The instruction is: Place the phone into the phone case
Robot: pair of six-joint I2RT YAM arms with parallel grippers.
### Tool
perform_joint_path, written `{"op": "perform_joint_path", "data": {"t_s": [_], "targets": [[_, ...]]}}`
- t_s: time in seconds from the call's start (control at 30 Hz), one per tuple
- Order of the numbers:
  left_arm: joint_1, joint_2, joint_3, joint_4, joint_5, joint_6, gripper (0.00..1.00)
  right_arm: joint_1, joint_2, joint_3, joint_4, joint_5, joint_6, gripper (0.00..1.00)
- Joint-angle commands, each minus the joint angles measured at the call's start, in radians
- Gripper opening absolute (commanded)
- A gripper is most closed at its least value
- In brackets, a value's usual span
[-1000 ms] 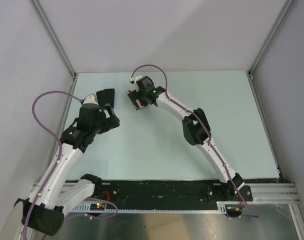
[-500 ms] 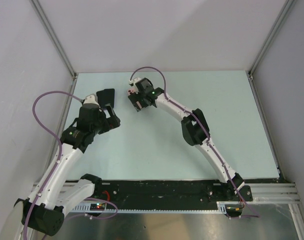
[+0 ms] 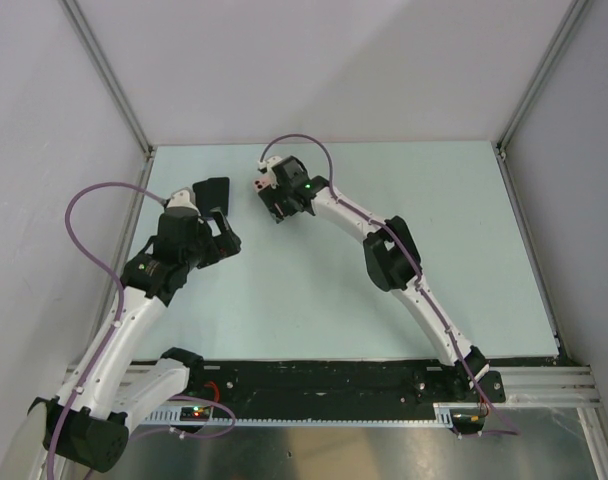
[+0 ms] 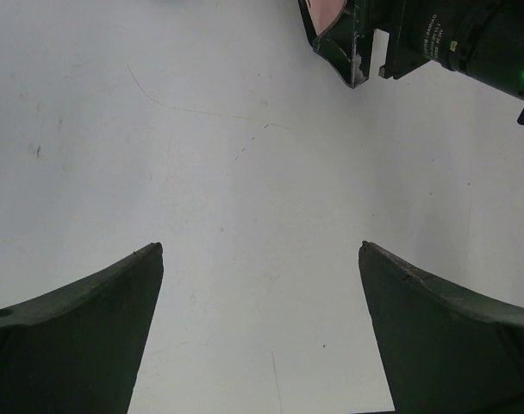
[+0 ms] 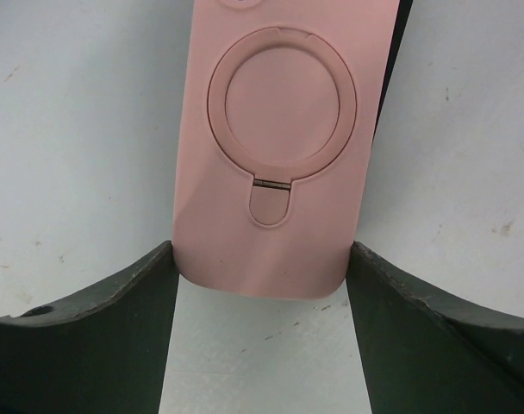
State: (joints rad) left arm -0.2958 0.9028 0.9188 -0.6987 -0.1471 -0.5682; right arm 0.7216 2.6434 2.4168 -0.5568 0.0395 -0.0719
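The pink phone case point(image 5: 279, 147) lies back up on the table, its round ring holder showing. My right gripper point(image 5: 262, 250) has it between its jaws, and both fingertips touch the case's lower corners. A thin dark strip point(image 5: 389, 60) runs along the case's right side; I cannot tell whether that is the phone. From above, the right gripper point(image 3: 271, 198) sits at the far middle-left, with a bit of pink point(image 3: 259, 184) beside it. My left gripper point(image 3: 222, 215) hangs open over bare table just to its left, holding nothing point(image 4: 260, 250).
The pale table point(image 3: 370, 301) is boxed in by white walls with metal posts point(image 3: 109, 80) at the back corners. The left wrist view catches the right wrist point(image 4: 469, 43) and the case's edge point(image 4: 327, 13) at its top right. A purple cable point(image 3: 304, 140) loops above the right wrist.
The right gripper's jaws have narrowed from wide open until they meet the case's sides, and it has edged slightly away from the far wall. The left arm has not moved.
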Motion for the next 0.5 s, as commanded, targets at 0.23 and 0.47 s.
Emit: {"op": "perform_joint_path", "data": {"t_s": [0.23, 0.47], "targets": [[0.009, -0.029, 0.006, 0.01, 0.02, -0.019, 0.99, -0.063, -0.178, -0.04, 0.046, -0.25, 0.145, 0.63], [0.009, -0.029, 0.004, 0.01, 0.021, -0.024, 0.98, -0.107, -0.241, -0.104, 0.099, -0.366, 0.279, 0.61]]}}
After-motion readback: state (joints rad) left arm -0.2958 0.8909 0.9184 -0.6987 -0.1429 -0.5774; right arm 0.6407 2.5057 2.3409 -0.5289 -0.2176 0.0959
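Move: My right fingers already hold the near end of the pink case. The phone, the dark rectangle with a blue edge, lies about 18 cm to the left of that hand and 3 cm farther out, about 1 cm lower. The black slab beneath the case has its middle some 5 cm ahead and 2 cm left of the same hand, about 1 cm down. From my left hand the phone is roughly 25 cm ahead, 9 cm left and 18 cm below. Keeping my right fingers pinched on both long edges of the pink case near its end, I raise it nearly straight up, about 6 cm, off the black slab, slowly at first and then faster. On the way the wrist tilts by some 15 to 20 degrees, mostly with its left side rising. ##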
